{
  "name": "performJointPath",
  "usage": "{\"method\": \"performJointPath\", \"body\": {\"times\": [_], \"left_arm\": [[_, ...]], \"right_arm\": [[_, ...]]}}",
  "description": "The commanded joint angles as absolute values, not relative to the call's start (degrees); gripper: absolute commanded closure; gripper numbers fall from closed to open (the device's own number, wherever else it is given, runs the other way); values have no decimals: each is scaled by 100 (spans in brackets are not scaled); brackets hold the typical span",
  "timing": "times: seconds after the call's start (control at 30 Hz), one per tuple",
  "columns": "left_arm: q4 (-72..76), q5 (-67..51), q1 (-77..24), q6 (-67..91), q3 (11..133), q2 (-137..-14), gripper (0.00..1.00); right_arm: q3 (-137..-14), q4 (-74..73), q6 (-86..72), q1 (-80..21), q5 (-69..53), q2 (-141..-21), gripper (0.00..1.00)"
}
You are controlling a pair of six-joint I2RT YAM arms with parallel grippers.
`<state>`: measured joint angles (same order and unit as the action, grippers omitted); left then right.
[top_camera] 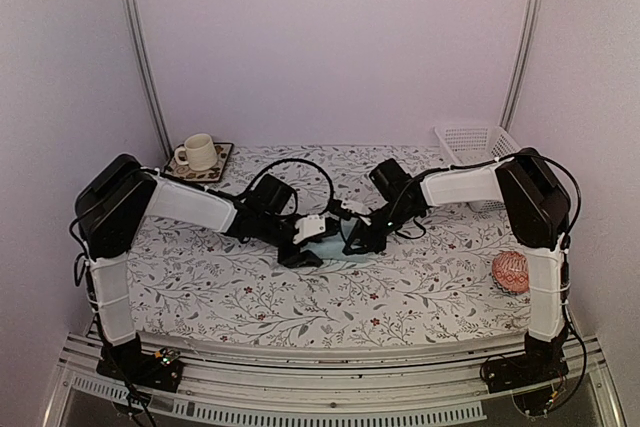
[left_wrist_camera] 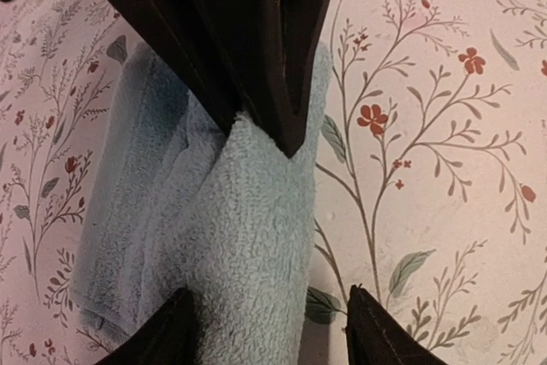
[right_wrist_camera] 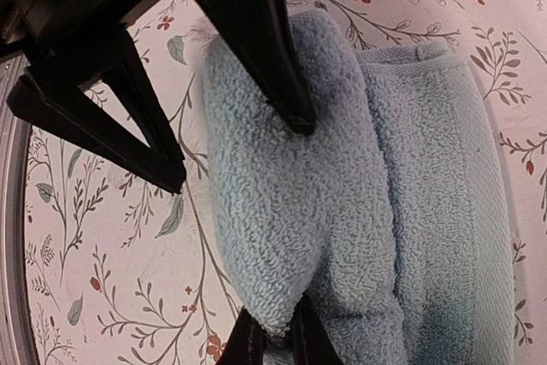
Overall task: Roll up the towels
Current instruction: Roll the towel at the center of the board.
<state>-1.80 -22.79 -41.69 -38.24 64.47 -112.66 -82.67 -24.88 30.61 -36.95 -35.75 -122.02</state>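
Note:
A light blue towel (top_camera: pixel 333 250) lies partly rolled in the middle of the flowered table; it also shows in the left wrist view (left_wrist_camera: pixel 239 228) and in the right wrist view (right_wrist_camera: pixel 342 177). My left gripper (top_camera: pixel 301 253) is open (left_wrist_camera: pixel 273 331); one finger rests on the rolled fold and the other stands on the cloth beside it. My right gripper (top_camera: pixel 356 241) is shut on the end of the same fold (right_wrist_camera: pixel 278 339). The two grippers face each other across the towel, nearly touching. In the right wrist view the left gripper's fingers (right_wrist_camera: pixel 256 40) straddle the fold's far end.
A cup on a square coaster (top_camera: pixel 197 153) stands at the back left. A white plastic basket (top_camera: pixel 478 143) stands at the back right. A pink-orange patterned object (top_camera: pixel 511 271) lies near the right arm's base. The tablecloth (top_camera: pixel 220 287) is flowered.

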Motion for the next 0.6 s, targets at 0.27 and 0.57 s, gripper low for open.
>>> {"method": "performJointPath", "body": {"times": [0.27, 0.57], "left_arm": [[-655, -2120, -4284, -3856, 6926, -11854, 90], [-1853, -3203, -4136, -3986, 7348, -11790, 100]], "right_arm": [[-8193, -2879, 3065, -3652, -3344, -12363, 89], [-7348, -2361, 3698, -3578, -2634, -11225, 47]]}}
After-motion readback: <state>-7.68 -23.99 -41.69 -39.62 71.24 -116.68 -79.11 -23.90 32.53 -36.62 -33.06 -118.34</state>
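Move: The light-blue towel's roll lies crosswise along its near edge, its middle about 4 cm to the left hand's right, 1 cm ahead and 1 cm below, with the open fingers already astride its left part. The right gripper, still pinching the roll, is some 7 cm to the left hand's right and 1 cm ahead. The flat part of the towel lies 5 cm ahead of the left hand, 4 cm right, 3 cm below; from the right hand, the roll's middle is 3 cm left, level, 1 cm below. The left hand pushes forward about 2 cm over the towel, sinking and edging right by roughly 1 cm each, and shuts its wide-open fingers on the left part of the roll, then draws back about 1 cm with it pinched. The right hand first keeps its grip without moving, and only once the left has closed does it open to about half, easing some 1 cm to the right and slightly up with its fingers still astride the roll. ##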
